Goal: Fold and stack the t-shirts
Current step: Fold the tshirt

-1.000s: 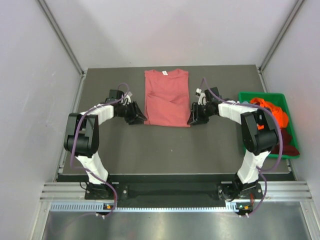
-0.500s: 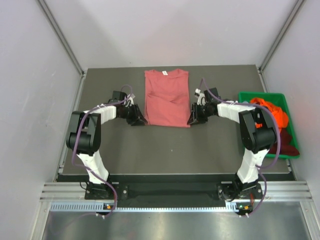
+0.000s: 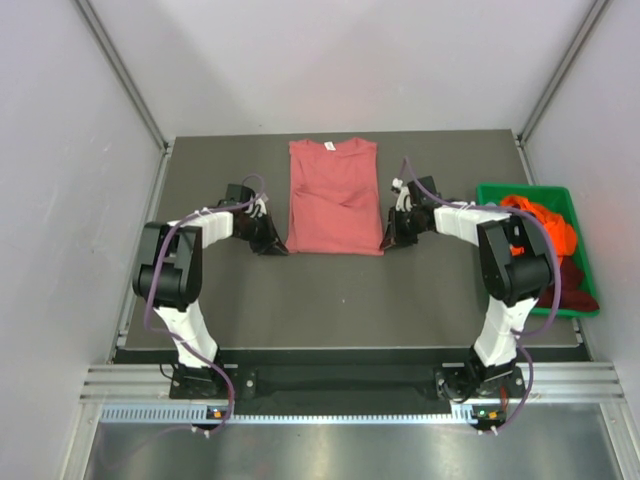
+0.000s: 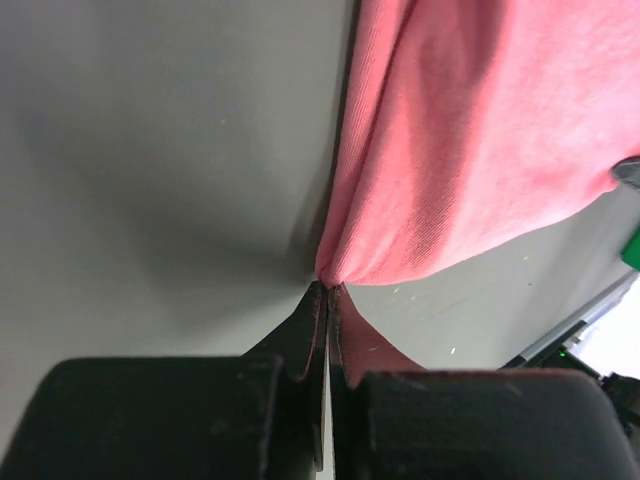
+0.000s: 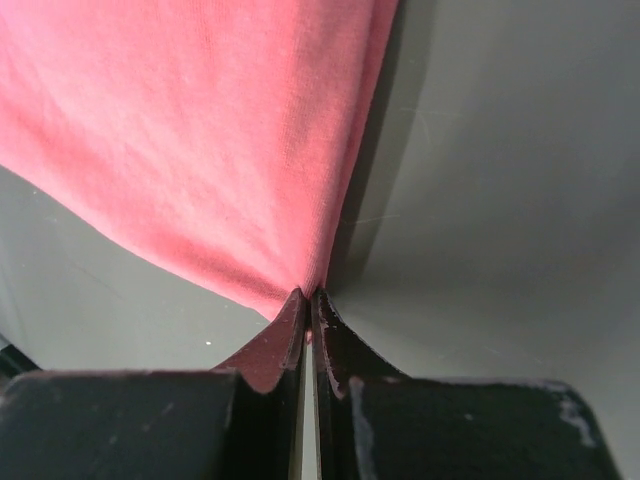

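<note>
A salmon-pink t-shirt (image 3: 334, 196) lies flat on the dark table, sleeves folded in, collar toward the back. My left gripper (image 3: 281, 247) is shut on its near left corner; the left wrist view shows the pink cloth (image 4: 470, 140) pinched at the tips of that gripper (image 4: 327, 290). My right gripper (image 3: 385, 245) is shut on the near right corner, and the right wrist view shows the shirt (image 5: 200, 130) bunched into that gripper (image 5: 308, 295). More t-shirts, bright orange (image 3: 540, 220) and dark maroon (image 3: 575, 285), lie heaped in the bin.
A green plastic bin (image 3: 490, 192) stands at the table's right edge, close behind the right arm. The dark table (image 3: 330, 300) is walled by grey panels on the left, right and back.
Both grippers have closed on the shirt's near corners. The near hem is pulled slightly wider toward each gripper. The arms have barely shifted.
</note>
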`<state>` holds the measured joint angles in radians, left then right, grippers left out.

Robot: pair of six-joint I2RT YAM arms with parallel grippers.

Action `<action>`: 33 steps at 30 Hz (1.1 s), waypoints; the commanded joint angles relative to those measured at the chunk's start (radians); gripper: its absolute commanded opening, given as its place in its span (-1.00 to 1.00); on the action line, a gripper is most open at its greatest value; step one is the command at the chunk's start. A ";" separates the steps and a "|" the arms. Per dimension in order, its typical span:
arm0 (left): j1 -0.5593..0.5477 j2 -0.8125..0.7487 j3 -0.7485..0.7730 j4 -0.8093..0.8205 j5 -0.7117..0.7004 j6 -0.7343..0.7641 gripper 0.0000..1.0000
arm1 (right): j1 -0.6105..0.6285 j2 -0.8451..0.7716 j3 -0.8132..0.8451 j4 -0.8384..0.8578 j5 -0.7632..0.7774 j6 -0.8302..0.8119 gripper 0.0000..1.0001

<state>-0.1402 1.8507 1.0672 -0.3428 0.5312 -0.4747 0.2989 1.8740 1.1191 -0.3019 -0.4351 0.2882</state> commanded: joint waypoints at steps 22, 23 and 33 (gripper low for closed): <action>-0.009 -0.131 -0.012 -0.146 -0.056 -0.035 -0.28 | -0.009 -0.133 -0.046 -0.077 0.062 -0.034 -0.40; -0.009 -0.128 0.038 -0.153 -0.059 -0.028 -0.24 | -0.009 -0.137 -0.033 -0.088 0.055 -0.038 -0.35; -0.007 0.149 0.468 -0.136 0.036 0.091 -0.14 | -0.023 0.005 0.307 -0.088 -0.024 -0.149 -0.21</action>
<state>-0.1513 1.9068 1.4551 -0.4915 0.5182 -0.4374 0.2958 1.8141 1.2858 -0.4244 -0.4099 0.2035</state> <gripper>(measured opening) 0.435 0.400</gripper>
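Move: The left hand already pinches the t-shirt's left hem corner, and the right hand its right hem corner, about 18 cm to the right of the left hand and level with it. The place to draw each corner to lies about 3 cm back. From the left hand, the cross fold's left end lies about 11 cm ahead and 1 cm right. From the right hand, the fold's right end is some 8 cm ahead and 1 cm left; the collar tag is roughly 20 cm ahead and 10 cm left. Both hands keep their pinch on the hem corners, ease slightly apart, and draw the hem back towards the base along the table, the left about 3 cm, the right about 2 cm. Then both open to nearly half, let go, and sweep forward and up over the shirt, the left faster, ending roughly 8 cm higher with the fingers tipped some 10 degrees outward from the base. ##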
